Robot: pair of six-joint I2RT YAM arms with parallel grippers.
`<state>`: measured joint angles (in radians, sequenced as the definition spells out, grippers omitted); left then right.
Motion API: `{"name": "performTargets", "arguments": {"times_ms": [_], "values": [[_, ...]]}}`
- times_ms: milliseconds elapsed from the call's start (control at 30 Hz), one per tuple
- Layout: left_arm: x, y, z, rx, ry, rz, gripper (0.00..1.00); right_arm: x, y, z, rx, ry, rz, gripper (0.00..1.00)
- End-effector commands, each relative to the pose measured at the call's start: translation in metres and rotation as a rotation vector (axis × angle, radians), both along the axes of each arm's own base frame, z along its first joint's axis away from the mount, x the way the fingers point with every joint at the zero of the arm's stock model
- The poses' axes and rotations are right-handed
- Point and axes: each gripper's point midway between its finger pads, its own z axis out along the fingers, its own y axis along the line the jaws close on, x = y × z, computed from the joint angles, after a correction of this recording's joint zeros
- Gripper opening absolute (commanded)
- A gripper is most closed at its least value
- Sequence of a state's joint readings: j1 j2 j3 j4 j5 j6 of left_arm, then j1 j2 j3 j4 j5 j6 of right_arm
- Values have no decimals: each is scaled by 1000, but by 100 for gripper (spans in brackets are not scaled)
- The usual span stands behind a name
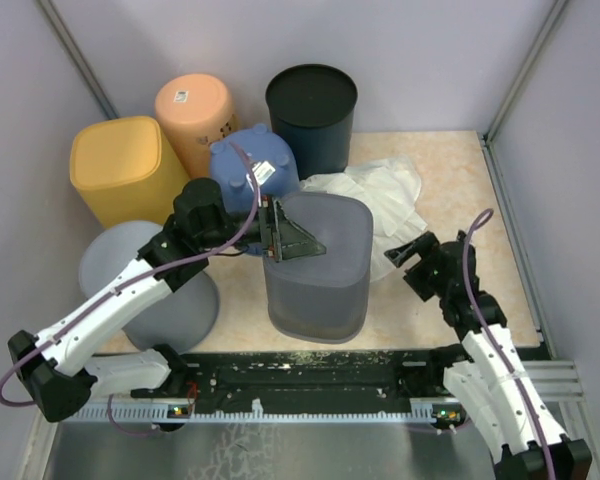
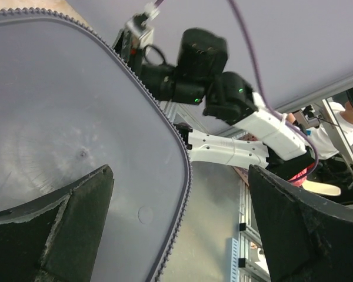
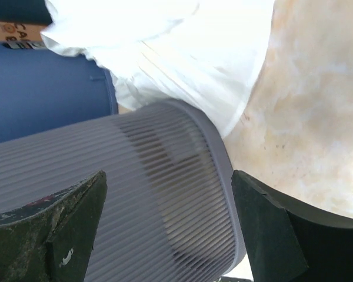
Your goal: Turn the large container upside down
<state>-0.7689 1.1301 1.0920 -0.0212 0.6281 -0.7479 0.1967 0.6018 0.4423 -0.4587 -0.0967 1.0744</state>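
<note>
The large container [image 1: 318, 268], grey and ribbed, stands in the middle of the table with a flat closed face upward. My left gripper [image 1: 292, 240] hovers open over that face near its left edge. The left wrist view shows the smooth face [image 2: 59, 129] with its toothed rim, one finger over it and the other beyond the rim, my left gripper [image 2: 179, 171] touching nothing. My right gripper [image 1: 407, 252] is open just right of the container and apart from it. The right wrist view shows the ribbed wall [image 3: 159, 194] ahead of my right gripper [image 3: 167, 176].
A white cloth [image 1: 380, 192] lies behind and right of the container. At the back stand a blue tub [image 1: 252, 172], a dark bin [image 1: 312, 105], an orange bin [image 1: 195, 112] and a yellow bin [image 1: 128, 168]. A second grey bin [image 1: 155, 290] sits under the left arm. Walls enclose the table.
</note>
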Motion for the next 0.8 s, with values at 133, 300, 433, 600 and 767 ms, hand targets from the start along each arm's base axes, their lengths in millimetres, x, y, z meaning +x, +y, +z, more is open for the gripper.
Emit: {"name": "performTargets", "arguments": {"times_ms": [133,300,433,600,767], "values": [[-1,33,35,146,-246,79,100,21,-27,165,-360,-438,87,86],[-7,67,41,227,-352,163,100,9,-34,238,-523,-660,134,86],[2,98,36,312,-369,315,100,6,-58,264,-662,-707,58,86],[34,136,23,422,-258,609,100,14,-103,253,-781,-531,-143,87],[45,152,18,462,-202,730,100,27,-118,233,-822,-315,-192,88]]}}
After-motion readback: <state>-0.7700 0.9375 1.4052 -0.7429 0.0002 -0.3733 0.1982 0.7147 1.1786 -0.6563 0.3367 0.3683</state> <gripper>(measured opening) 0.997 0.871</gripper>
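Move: The large container, already standing upside down, has its middle roughly 4 cm to the right of the left hand, 3 cm ahead and 18 cm below. From the right hand it is about 16 cm left, level fore and aft and 2 cm higher. The blue container is some 18 cm ahead of the left hand, 8 cm left and 20 cm below; the white cloth lies 18 cm ahead of the right hand, 4 cm left and 13 cm below. The large container is left free as the left hand, its open finger coming off the top, lifts about 5 cm and draws away left some 13 cm, swinging counter-clockwise, then sinks slightly and edges forward. The right hand, also open, climbs about 24 cm and backs off rightward, its left side rolling down some 40 degrees. ##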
